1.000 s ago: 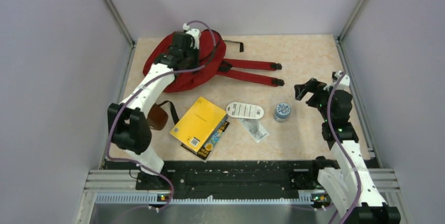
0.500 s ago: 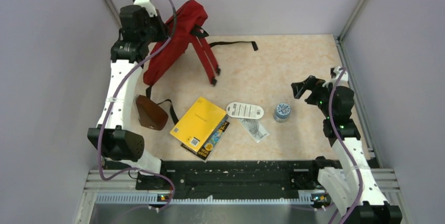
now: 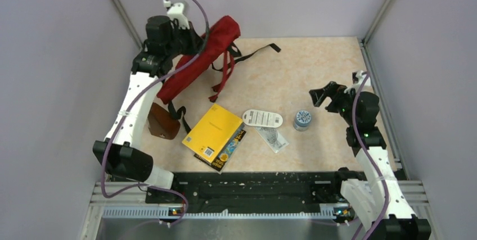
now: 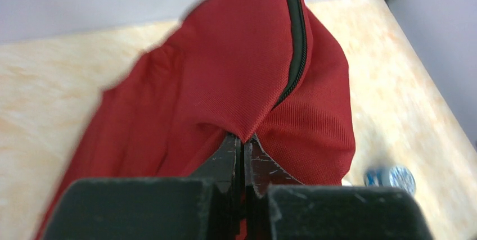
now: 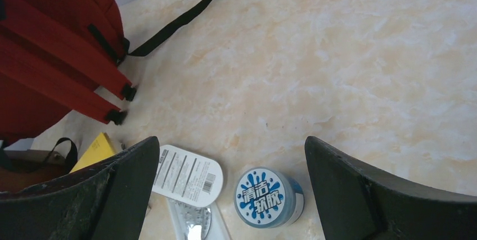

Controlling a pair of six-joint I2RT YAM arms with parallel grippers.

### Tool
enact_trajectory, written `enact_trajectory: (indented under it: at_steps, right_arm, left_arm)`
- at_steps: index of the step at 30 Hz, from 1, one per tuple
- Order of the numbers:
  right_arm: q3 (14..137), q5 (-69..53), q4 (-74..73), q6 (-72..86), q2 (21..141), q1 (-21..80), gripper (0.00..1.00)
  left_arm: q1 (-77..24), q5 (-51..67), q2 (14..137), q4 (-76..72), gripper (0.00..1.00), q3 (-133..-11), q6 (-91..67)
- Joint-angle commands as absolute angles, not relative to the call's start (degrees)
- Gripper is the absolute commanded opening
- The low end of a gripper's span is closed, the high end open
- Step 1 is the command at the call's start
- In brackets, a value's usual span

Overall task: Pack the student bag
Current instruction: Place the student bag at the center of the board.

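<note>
The student bag, a red backpack, hangs lifted and tilted at the back left, its lower end down by the table. My left gripper is shut on a fold of its red fabric near the black zipper. In the left wrist view the jaws meet with red cloth pinched between them, and the bag fills the middle of the frame. Its straps dangle, and a black webbing end trails on the table. My right gripper is open above the right side, with nothing between its fingers.
Loose on the table are a yellow book, a white oval card, a clear packet and a round blue-and-white tin. A brown triangular pouch lies under the left arm. Purple walls close in both sides.
My left gripper lifted the bag off the table towards the back left, then swung it a little right. The right gripper drifted slightly left and stayed open.
</note>
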State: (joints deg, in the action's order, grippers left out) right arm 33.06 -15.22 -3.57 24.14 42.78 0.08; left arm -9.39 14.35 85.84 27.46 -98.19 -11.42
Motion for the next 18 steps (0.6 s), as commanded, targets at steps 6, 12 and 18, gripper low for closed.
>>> enact_trajectory:
  at_steps: [6,12,18]
  right_arm:
    - [33.47,-14.50,-1.82,25.11,42.63,-0.35,0.98]
    - [33.00,-13.41,-1.98,24.66,42.00,-0.35,0.99]
    - [32.79,-17.13,-0.41,23.46,42.66,-0.31,0.99]
  left_arm:
    - [-24.10,19.88,79.53,20.22,0.00,-77.95,-13.52]
    - [-29.72,23.56,75.76,18.08,0.23,-67.00,-16.82]
    - [-31.32,20.98,68.58,20.49,0.69,-61.34,-18.60]
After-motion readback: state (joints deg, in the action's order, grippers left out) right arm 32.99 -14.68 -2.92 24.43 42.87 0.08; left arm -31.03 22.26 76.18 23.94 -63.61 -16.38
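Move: The left hand has the student bag hanging from its shut fingers. The middle of the board, where the bag goes, lies roughly 37 cm below that hand, some 15 cm to its right and 3 cm ahead. At table height, the yellow book is about 14 cm back and 2 cm right of the hand, the white oval card 7 cm back and 20 cm right. From the open right hand the board's middle is about 17 cm ahead, 22 cm left and 21 cm below. With the student bag still pinched, the left hand swings it down about 18 cm while drawing back some 16 cm and going 13 cm to the right, towards the board's middle, its wrist turning roughly 25 degrees clockwise and its fingers tipping down about as much. Late in the swing, as the descent slows and stops, the fingers open to over half their width and let go of the bag, while the hand goes on drawing back. ##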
